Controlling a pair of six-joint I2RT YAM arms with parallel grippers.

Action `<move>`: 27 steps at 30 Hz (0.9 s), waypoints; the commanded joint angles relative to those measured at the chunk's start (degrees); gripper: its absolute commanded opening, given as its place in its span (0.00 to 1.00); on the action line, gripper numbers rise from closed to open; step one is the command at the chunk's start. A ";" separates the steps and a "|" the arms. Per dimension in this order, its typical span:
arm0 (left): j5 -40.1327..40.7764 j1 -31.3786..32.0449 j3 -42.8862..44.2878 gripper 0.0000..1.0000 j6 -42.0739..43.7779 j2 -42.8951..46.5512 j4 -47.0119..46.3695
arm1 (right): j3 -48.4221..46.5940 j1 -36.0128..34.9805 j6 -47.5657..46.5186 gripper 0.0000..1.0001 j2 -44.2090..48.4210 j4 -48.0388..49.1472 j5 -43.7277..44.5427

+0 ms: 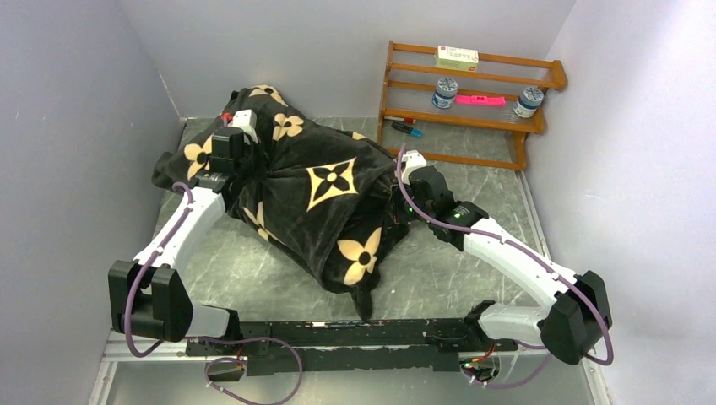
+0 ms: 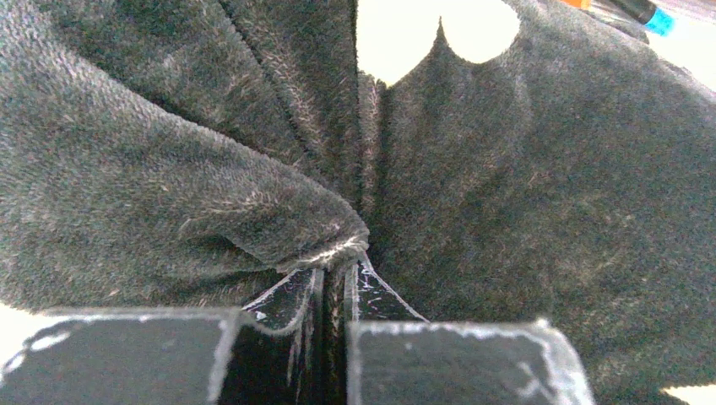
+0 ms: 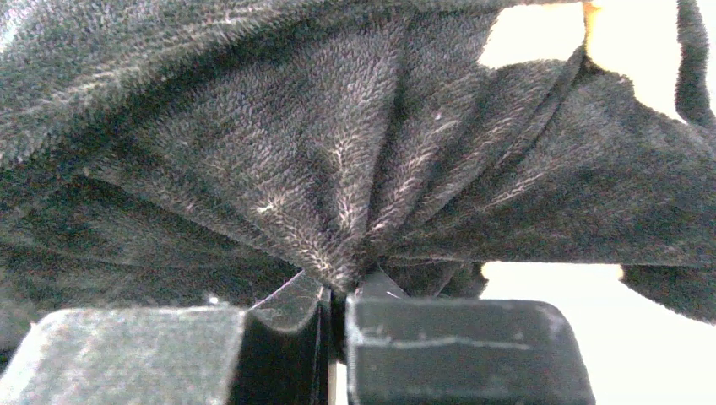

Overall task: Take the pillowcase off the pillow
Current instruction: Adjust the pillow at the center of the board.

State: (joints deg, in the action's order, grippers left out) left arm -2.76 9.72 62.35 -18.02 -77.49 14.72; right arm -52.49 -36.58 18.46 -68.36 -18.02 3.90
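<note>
The black plush pillowcase (image 1: 312,194) with tan flower and star prints lies bulging across the middle of the table, wholly covering the pillow, which is hidden inside. My left gripper (image 1: 239,164) is at the cover's left side, shut on a pinched fold of pillowcase (image 2: 253,169); the fabric bunches right at the left gripper (image 2: 348,261). My right gripper (image 1: 398,190) is at the cover's right edge. In the right wrist view the pillowcase (image 3: 338,169) gathers into pleats that run into the right gripper (image 3: 346,283), which is shut on it.
A wooden rack (image 1: 469,101) stands at the back right with a box, two small jars and a pink marker on its shelves. A blue-capped pen (image 1: 407,129) lies at its foot. Grey walls close in left, back and right.
</note>
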 commanded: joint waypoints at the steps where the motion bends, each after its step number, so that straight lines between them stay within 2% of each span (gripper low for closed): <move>1: -1.61 2.52 -1.37 0.05 3.07 -0.92 6.84 | -1.41 1.33 -0.13 0.00 1.96 1.61 -1.65; 4: -0.10 3.03 -2.18 0.09 3.30 -0.16 7.59 | 0.76 1.33 1.15 0.00 1.64 2.10 -3.56; 5: 0.26 3.36 -2.47 0.15 3.48 0.25 7.72 | 1.14 1.33 1.04 0.00 1.76 1.88 -3.46; 6: 0.88 3.76 -2.57 0.25 3.78 1.05 7.96 | 1.19 1.32 0.82 0.00 2.13 1.29 -2.76; 8: 2.02 5.42 -2.38 0.40 4.52 2.47 8.48 | 0.52 1.33 -0.13 0.00 2.77 -0.38 -0.72; 9: 2.50 6.19 -2.08 0.45 4.82 3.19 8.71 | -0.03 1.31 -0.63 0.04 3.10 -1.30 0.13; 12: 2.59 8.44 -0.10 0.64 5.29 5.24 9.83 | -1.87 1.32 -1.23 0.25 4.08 -3.66 1.13; 16: 4.91 12.11 3.17 0.82 7.03 7.28 11.49 | -2.38 1.33 -0.46 0.60 6.48 -4.10 1.33; 18: 5.18 14.33 4.77 0.91 8.32 8.11 12.33 | -2.06 1.29 0.18 0.74 7.92 -4.11 2.15; 20: 4.37 16.33 5.92 0.96 10.29 8.84 12.78 | -1.10 1.33 0.69 0.83 9.70 -3.24 3.17; 23: 2.16 18.60 6.40 0.96 13.10 9.73 12.90 | 0.23 1.32 1.34 0.98 12.45 -1.41 4.59; 27: -5.46 19.76 7.04 0.96 15.93 10.70 13.72 | 1.87 1.33 2.55 1.00 15.72 1.45 5.29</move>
State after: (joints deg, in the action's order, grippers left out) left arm 3.14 27.49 67.02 -6.09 -68.88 28.10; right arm -51.66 -35.53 19.51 -55.96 -21.74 6.83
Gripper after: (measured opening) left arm 0.962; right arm 0.994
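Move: Both hands already pinch folds of the pillow; its middle lies about 8 cm right, 3 cm back and 8 cm below the left hand. From the right hand, the pillow's middle is some 23 cm left, 7 cm ahead and 5 cm below; the blue marker lies 20 cm ahead, 3 cm right, and the wooden rack 24 cm ahead, 18 cm right, both lower. Both hands open off the pillow, the left moving back and rightward about 10 cm, the right rising 5. ##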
